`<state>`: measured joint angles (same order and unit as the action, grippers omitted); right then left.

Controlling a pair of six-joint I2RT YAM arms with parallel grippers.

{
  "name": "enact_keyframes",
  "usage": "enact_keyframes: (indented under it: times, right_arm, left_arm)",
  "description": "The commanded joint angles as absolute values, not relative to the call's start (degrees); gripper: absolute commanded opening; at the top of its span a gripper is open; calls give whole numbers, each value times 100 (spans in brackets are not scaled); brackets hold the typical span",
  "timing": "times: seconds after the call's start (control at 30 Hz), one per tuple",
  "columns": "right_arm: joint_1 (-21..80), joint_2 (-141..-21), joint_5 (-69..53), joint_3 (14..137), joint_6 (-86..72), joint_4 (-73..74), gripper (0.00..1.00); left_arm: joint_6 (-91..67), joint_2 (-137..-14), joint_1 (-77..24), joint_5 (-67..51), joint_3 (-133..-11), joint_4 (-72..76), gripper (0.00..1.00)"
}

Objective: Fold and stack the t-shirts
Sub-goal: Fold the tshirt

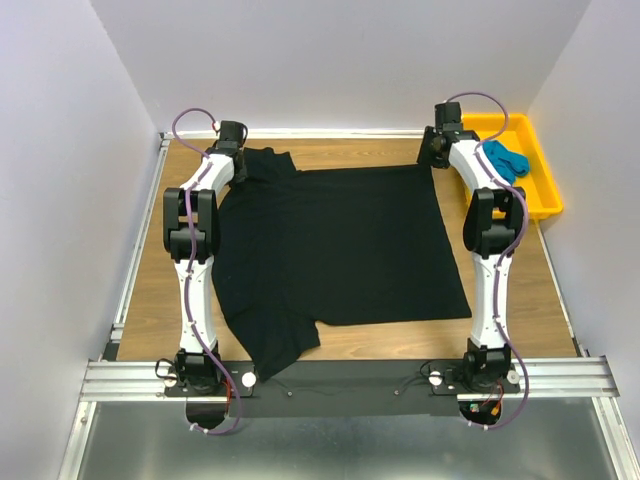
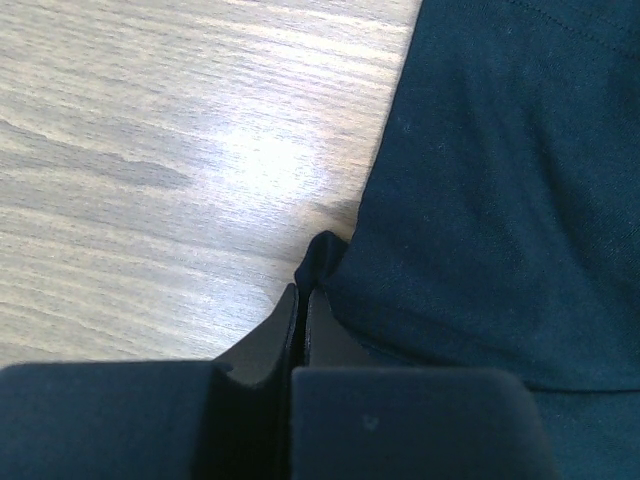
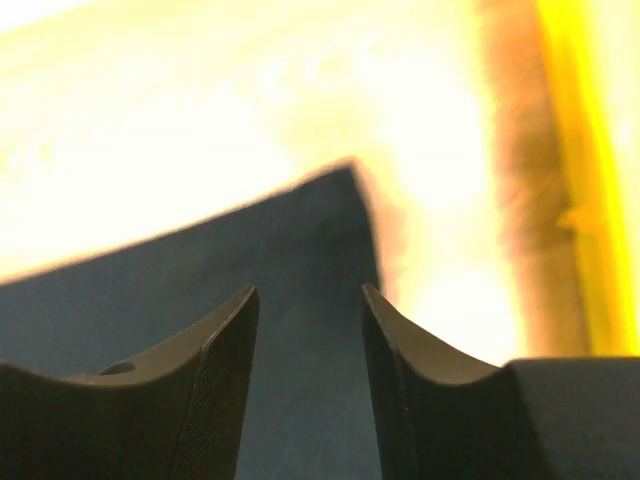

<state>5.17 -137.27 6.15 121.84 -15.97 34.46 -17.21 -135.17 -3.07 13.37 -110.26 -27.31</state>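
A large black t-shirt (image 1: 340, 250) lies spread flat on the wooden table, one sleeve at the far left and one at the near left. My left gripper (image 1: 243, 152) is at the shirt's far left corner. In the left wrist view the left gripper (image 2: 303, 290) is shut on a small pinch of the black t-shirt (image 2: 500, 180) at its edge. My right gripper (image 1: 433, 152) is at the far right corner. In the right wrist view the right gripper (image 3: 310, 295) stands open, its jaws above the black t-shirt (image 3: 330, 210), its corner ahead of the fingertips. A teal-blue t-shirt (image 1: 505, 160) lies crumpled in the tray.
The yellow plastic tray (image 1: 545, 195) sits at the far right of the table, close to the right arm; its edge (image 3: 580, 150) shows blurred in the right wrist view. White walls enclose the table on three sides. A metal rail (image 1: 340, 378) carries both arm bases at the near edge.
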Motion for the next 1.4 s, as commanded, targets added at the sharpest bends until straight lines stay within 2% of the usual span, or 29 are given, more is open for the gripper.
enact_keyframes:
  times: [0.0,0.03,0.1,0.9,0.97,1.07,1.23,1.37]
  right_arm:
    - [361,-14229,590,12752,-1512,3252,51]
    - [343,-14299,545,12805,-1503,3208,47]
    - [325,-14483,527,12980,-1477,3121,45]
    - [308,-15161,343,13017,-1046,2654,43]
    - [308,-15153,334,12973,-1002,2654,35]
    - [308,-15109,343,12911,-984,2663,29]
    - [308,-14985,299,12665,-932,2663,28]
    - [299,-14906,264,12533,-896,2663,13]
  left_arm:
    - [-1626,-13720,-273,1538,-11065,-2865,0]
    - [-1609,-13694,-272,1547,-11048,-2857,0]
    - [-1617,-13685,-272,1556,-11057,-2848,0]
    - [-1626,-13658,-264,1459,-10995,-2672,0]
    - [-1626,-13658,-246,1459,-10995,-2654,0]
    - [-1626,-13658,-237,1441,-10995,-2654,0]
    - [-1626,-13676,-229,1380,-10995,-2637,0]
    - [-1635,-13676,-229,1354,-11004,-2637,0]
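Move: The right hand, fingers part-open, is above the black t-shirt just short of its far right corner, which lies about 5 cm ahead, 2 cm to the right and 5 cm below. The yellow bin's middle is some 18 cm farther right than where a 5 cm sidestep would end, 23 cm right of the hand and 4 cm ahead. The white rail runs about 9 cm beyond the corner. From the left hand, the corner is roughly 55 cm right, 6 cm ahead and 1 cm below. The right fingertips come down at the t-shirt's far right corner and pinch it, narrowing from about half open to nearly shut. The hand reaches forward and slightly right, sinks some 4 cm to the table, then eases on forward, about 5 cm in all, its fingers tilting up slightly before they close. The left hand stays put, still gripping the shirt on its far left side. ##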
